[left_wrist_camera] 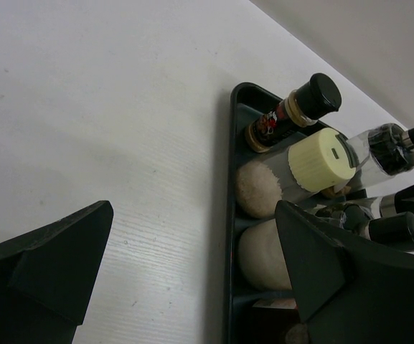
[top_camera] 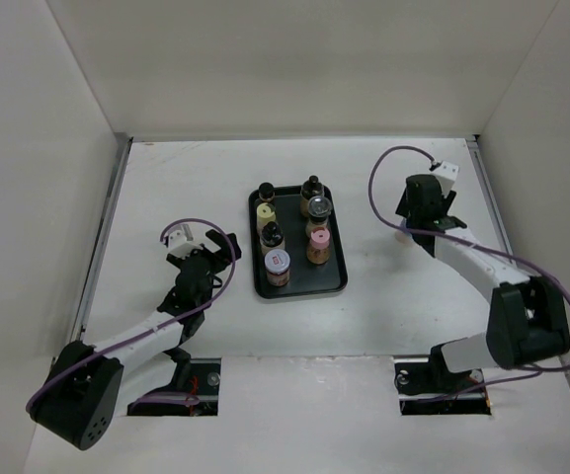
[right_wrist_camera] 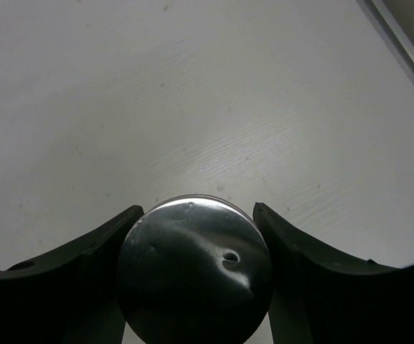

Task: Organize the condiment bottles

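Note:
Several condiment bottles stand in two rows on the black tray (top_camera: 337,281), among them a yellow-capped one (top_camera: 265,211), a pink-capped one (top_camera: 317,240) and a wide jar with a pale lid (top_camera: 278,263). My left gripper (top_camera: 220,252) is open beside the tray's left rim (left_wrist_camera: 232,215), its jaws (left_wrist_camera: 192,215) over bare table, with the yellow-capped bottle (left_wrist_camera: 321,158) and a black-capped bottle (left_wrist_camera: 314,100) just beyond. My right gripper (top_camera: 415,222) is far right of the tray. In the right wrist view its jaws (right_wrist_camera: 197,211) press both sides of a silvery-capped bottle (right_wrist_camera: 196,269).
White walls enclose the table on the left, back and right. A metal strip (right_wrist_camera: 400,50) runs along the right edge near my right gripper. Purple cables loop over both arms.

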Controlling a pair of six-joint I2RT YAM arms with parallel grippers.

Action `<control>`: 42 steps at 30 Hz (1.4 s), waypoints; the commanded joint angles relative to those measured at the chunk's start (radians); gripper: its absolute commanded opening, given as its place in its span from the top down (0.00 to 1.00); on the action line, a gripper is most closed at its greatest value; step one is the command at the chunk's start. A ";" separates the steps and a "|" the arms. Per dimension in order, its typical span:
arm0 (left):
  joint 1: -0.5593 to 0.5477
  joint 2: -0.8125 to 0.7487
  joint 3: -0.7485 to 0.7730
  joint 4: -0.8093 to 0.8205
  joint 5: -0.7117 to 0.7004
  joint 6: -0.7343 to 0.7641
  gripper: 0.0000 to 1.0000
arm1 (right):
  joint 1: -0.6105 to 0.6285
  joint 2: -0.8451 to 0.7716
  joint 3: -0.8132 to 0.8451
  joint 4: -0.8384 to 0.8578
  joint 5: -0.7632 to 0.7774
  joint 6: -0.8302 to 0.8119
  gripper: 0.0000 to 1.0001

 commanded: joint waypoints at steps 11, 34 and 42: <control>0.013 -0.015 0.001 0.044 0.008 -0.009 0.00 | 0.488 -0.381 -0.048 -0.155 0.059 0.030 0.54; 0.034 -0.015 0.004 0.025 -0.021 -0.010 0.00 | 0.697 -0.096 -0.069 0.146 -0.044 0.038 0.44; 0.039 0.012 0.027 -0.030 -0.079 -0.030 0.00 | 0.715 -0.183 -0.095 0.147 -0.019 0.023 0.06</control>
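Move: In the right hand's grip, still at table level, is the blue-banded bottle; its goal, the empty near-right corner of the tray, lies about 26 cm left and 11 cm back, its floor some 7 cm below that hand. The pink-capped bottle stands 7 cm beyond the corner and 1 cm left of it, the clear-capped grinder 14 cm beyond and 1 cm left, the white-lidded jar 13 cm left and 1 cm beyond. From the left hand the corner is roughly 34 cm right, 2 cm back, lower. Carrying the blue-banded bottle, the right hand rises about 8 cm while sweeping left and back, some 26 cm left and 11 cm back in all, turning about 40 degrees counter-clockwise. It lowers the bottle into the tray corner nearside of the pink-capped bottle, opens its fingers and begins to lift. The empty left hand stays open and late on drifts barely 2 cm left. ##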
